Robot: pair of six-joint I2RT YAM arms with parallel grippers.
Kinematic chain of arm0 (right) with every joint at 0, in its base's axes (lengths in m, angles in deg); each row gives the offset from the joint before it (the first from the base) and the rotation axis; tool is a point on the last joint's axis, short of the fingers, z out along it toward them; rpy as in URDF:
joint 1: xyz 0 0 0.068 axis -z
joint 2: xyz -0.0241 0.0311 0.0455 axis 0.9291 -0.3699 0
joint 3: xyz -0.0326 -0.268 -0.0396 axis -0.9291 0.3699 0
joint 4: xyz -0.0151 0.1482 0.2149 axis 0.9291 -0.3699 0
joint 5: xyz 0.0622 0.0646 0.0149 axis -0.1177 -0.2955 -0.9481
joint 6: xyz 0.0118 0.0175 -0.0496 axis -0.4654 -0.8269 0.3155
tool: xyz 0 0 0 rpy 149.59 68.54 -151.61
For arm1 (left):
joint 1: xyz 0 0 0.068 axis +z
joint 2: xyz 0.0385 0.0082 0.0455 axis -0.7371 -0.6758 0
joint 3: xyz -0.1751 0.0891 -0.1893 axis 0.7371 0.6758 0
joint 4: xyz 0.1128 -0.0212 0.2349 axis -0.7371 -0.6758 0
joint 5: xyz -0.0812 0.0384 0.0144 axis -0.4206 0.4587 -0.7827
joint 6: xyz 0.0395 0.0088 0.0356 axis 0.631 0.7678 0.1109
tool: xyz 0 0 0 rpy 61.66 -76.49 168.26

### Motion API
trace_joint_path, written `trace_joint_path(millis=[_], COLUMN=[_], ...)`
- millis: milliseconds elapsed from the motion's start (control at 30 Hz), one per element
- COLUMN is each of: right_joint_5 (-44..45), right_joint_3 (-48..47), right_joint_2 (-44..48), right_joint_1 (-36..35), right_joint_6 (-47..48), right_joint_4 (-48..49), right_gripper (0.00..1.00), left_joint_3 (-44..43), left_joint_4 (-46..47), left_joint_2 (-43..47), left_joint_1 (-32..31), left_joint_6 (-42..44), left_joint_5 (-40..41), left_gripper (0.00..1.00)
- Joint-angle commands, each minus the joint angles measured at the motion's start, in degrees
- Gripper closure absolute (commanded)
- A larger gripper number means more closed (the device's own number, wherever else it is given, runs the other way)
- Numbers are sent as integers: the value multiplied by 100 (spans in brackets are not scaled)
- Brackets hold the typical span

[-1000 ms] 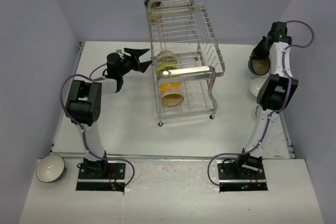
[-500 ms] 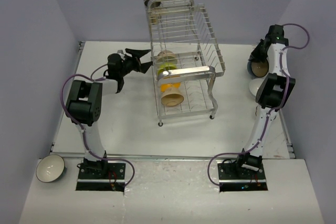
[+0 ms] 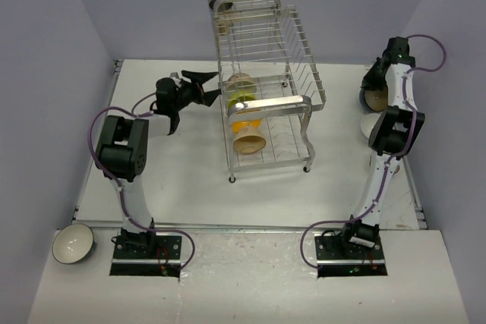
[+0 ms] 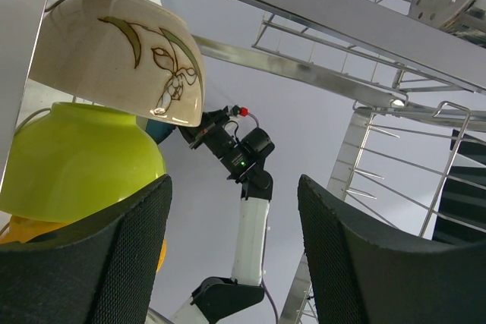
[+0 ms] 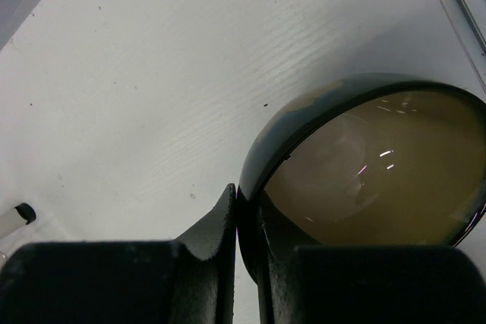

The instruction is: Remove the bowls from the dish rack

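Note:
The chrome wire dish rack (image 3: 292,73) stands mid-table. Its lower tier holds a row of bowls on edge: a cream bowl with a leaf pattern (image 4: 121,58), a lime-green bowl (image 4: 80,157), a yellow bowl (image 3: 244,123) and a tan bowl (image 3: 249,142). My left gripper (image 3: 206,85) is open beside the rack's left side, with nothing between its fingers (image 4: 114,263). At the far right, my right gripper (image 5: 244,202) is shut on the rim of a dark bowl with a tan inside (image 5: 364,165), low over the table (image 5: 137,73).
A white bowl (image 3: 370,123) lies on the table just in front of the dark one. Another white bowl (image 3: 72,243) sits off the table's near left corner. A small item (image 3: 224,9) rests on the rack's top tier. Purple walls close in three sides.
The right wrist has shifted slightly left with the dark bowl still gripped. The left arm has stayed in place.

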Motion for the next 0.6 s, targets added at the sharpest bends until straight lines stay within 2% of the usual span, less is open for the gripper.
trace_joint_path(millis=[0, 167, 233, 333, 567], right_joint_5=[39, -58, -58, -146, -190], right_joint_3=[-345, -344, -336, -336, -336], right_joint_2=[-72, -151, -160, -204, -99], right_joint_1=[8, 8, 8, 8, -36], right_joint_6=[153, 179, 179, 179, 179], right_joint_4=[185, 203, 211, 212, 220], right_gripper=[99, 79, 75, 64, 60], left_joint_3=[-124, -160, -186, -212, -186], left_joint_4=[285, 294, 303, 303, 329], left_joint_2=[-68, -129, -155, -182, -182], left_joint_1=[-52, -52, -61, -78, -96], left_joint_6=[-103, -121, -112, -121, -121], left_joint_5=[-88, -79, -70, -79, -62], left_gripper=[32, 32, 32, 32, 32])
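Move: The right hand still pinches the near-upright rim of the blue bowl, whose middle lies about 4 cm back, 3 cm to its right and 3 cm below. The white bowl stands some 14 cm back and 2 cm right of this hand, about 6 cm below it, with the small patterned bowl roughly 27 cm back and 5 cm right, 6 cm below. From the left hand the blue bowl is about 57 cm to the right, 3 cm back and 14 cm lower. The right hand eases down about 1 cm and slightly forward over the tabletop beyond the white bowl, then opens its fingers part way to let go of the blue bowl's rim, one finger ending inside the bowl and the other close against the rim outside. With its wrist barely turning it drifts half a centimetre left as the fingers spread, while the left hand, still open beside the rack, sinks about 1.5 cm. ##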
